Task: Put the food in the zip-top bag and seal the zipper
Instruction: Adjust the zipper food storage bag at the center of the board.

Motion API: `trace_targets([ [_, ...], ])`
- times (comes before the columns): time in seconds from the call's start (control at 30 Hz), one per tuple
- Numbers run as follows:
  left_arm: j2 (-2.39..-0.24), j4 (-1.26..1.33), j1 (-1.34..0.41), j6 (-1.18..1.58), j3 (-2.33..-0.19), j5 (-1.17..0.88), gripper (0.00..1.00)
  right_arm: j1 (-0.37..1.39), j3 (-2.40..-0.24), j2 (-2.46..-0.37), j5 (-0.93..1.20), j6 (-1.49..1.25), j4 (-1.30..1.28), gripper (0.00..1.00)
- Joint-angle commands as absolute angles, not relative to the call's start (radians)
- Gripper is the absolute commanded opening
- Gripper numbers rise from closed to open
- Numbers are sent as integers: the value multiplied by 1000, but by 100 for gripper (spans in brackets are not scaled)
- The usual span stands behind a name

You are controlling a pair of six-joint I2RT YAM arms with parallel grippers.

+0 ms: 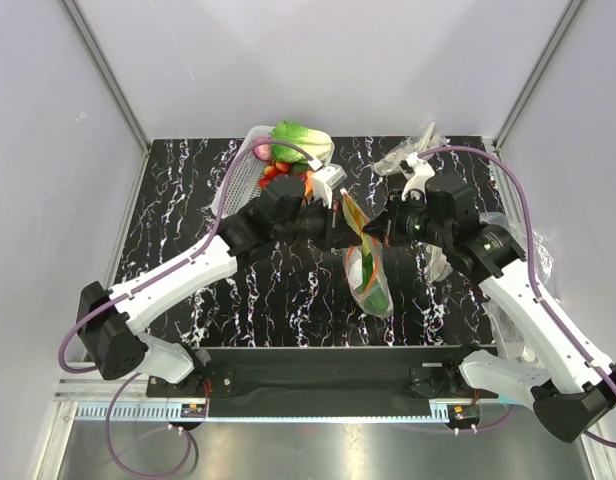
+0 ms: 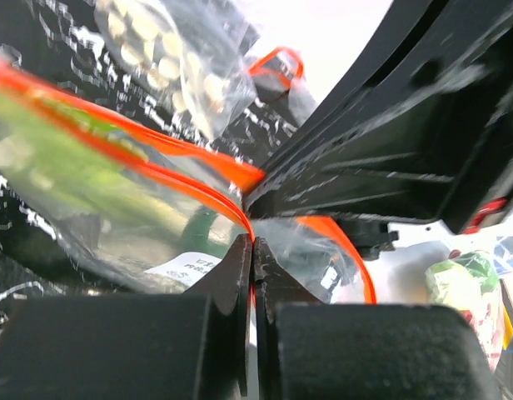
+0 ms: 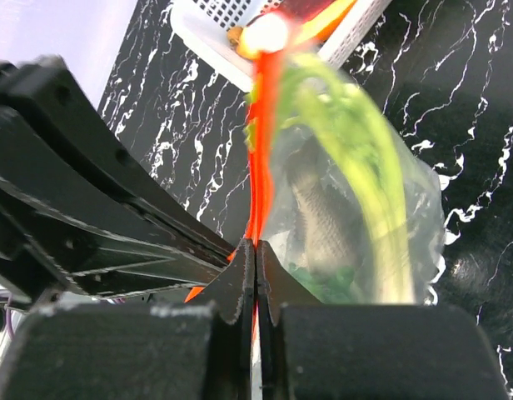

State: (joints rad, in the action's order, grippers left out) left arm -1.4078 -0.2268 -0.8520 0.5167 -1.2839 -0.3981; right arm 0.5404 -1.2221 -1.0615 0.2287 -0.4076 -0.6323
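The zip-top bag [image 1: 369, 278] hangs between my two grippers above the middle of the table, its red-orange zipper [image 1: 350, 216] running between them. Inside it are the leek [image 3: 365, 150], a pale root [image 3: 319, 218] and green pieces [image 3: 325, 282]. My left gripper [image 1: 337, 211] is shut on one lip of the bag's opening, with the bag's white label [image 2: 186, 267] just behind the jaws. My right gripper [image 1: 377, 237] is shut on the opposite lip. The two grippers' fingers stand close together.
A white basket [image 1: 237, 182] at the back holds the leafy cabbage [image 1: 293, 140] and small red pieces. Wrinkly clear bags lie at the back right [image 1: 406, 157] and along the right edge [image 1: 510, 300]. One bag holds pale round pieces [image 2: 169, 58].
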Motion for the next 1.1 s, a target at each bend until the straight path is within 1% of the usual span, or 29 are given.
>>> trace_targets([
  [0.0,-1390,-152,-856,515,-1255,-400,0,540,-1217,-1062,218,-429,-575,1],
  [0.2,-1391,-143,-868,503,-1212,-364,0,538,-1195,-1081,218,-434,-583,5],
  [0.3,-1388,-143,-876,494,-1209,-344,0,538,-1190,-1086,216,-436,-584,9],
  [0.4,-1381,-149,-885,486,-1212,-331,0,538,-1189,-1092,216,-434,-586,22],
  [0.47,-1378,-155,-888,474,-1215,-327,0,538,-1189,-1095,216,-433,-583,34],
  [0.53,-1379,-163,-893,468,-1224,-322,0,537,-1192,-1101,215,-430,-584,41],
  [0.6,-1379,-167,-899,460,-1226,-313,0,540,-1198,-1106,215,-428,-584,45],
  [0.73,-1379,-178,-905,448,-1239,-298,0,538,-1207,-1127,216,-422,-597,45],
  [1.0,-1401,-238,-923,407,-1339,-290,0,538,-1218,-1158,209,-419,-603,46],
  [1.03,-1404,-245,-925,400,-1345,-288,0,537,-1221,-1160,210,-419,-606,45],
  [1.07,-1405,-248,-927,399,-1353,-290,0,540,-1224,-1161,210,-414,-607,40],
])
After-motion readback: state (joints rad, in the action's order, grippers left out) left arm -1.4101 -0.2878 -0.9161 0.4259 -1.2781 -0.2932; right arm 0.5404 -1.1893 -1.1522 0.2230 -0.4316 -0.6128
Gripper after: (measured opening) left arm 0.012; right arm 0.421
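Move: Below and a little behind both hands, which already pinch its orange zipper rim side by side, hangs the zipper food storage bag. Its filled middle is about 4 cm back, 2 cm right and 14 cm below the left hand, and some 5 cm back, 1 cm left and 14 cm below the right. The basket lies roughly 25 cm ahead and 19 cm left of the left hand; a filled bag rests about 4 cm ahead and 16 cm right of the right hand. Sinking together with the bag's rim, both hands go down: the left about 3.5 cm, still pinching it, then back up some 1.5 cm with a slight tilt. The right pauses after about 2 cm, opens its fingers to nearly half and releases its pinch, then goes lower and edges forward with the rim loose between the open fingers. ##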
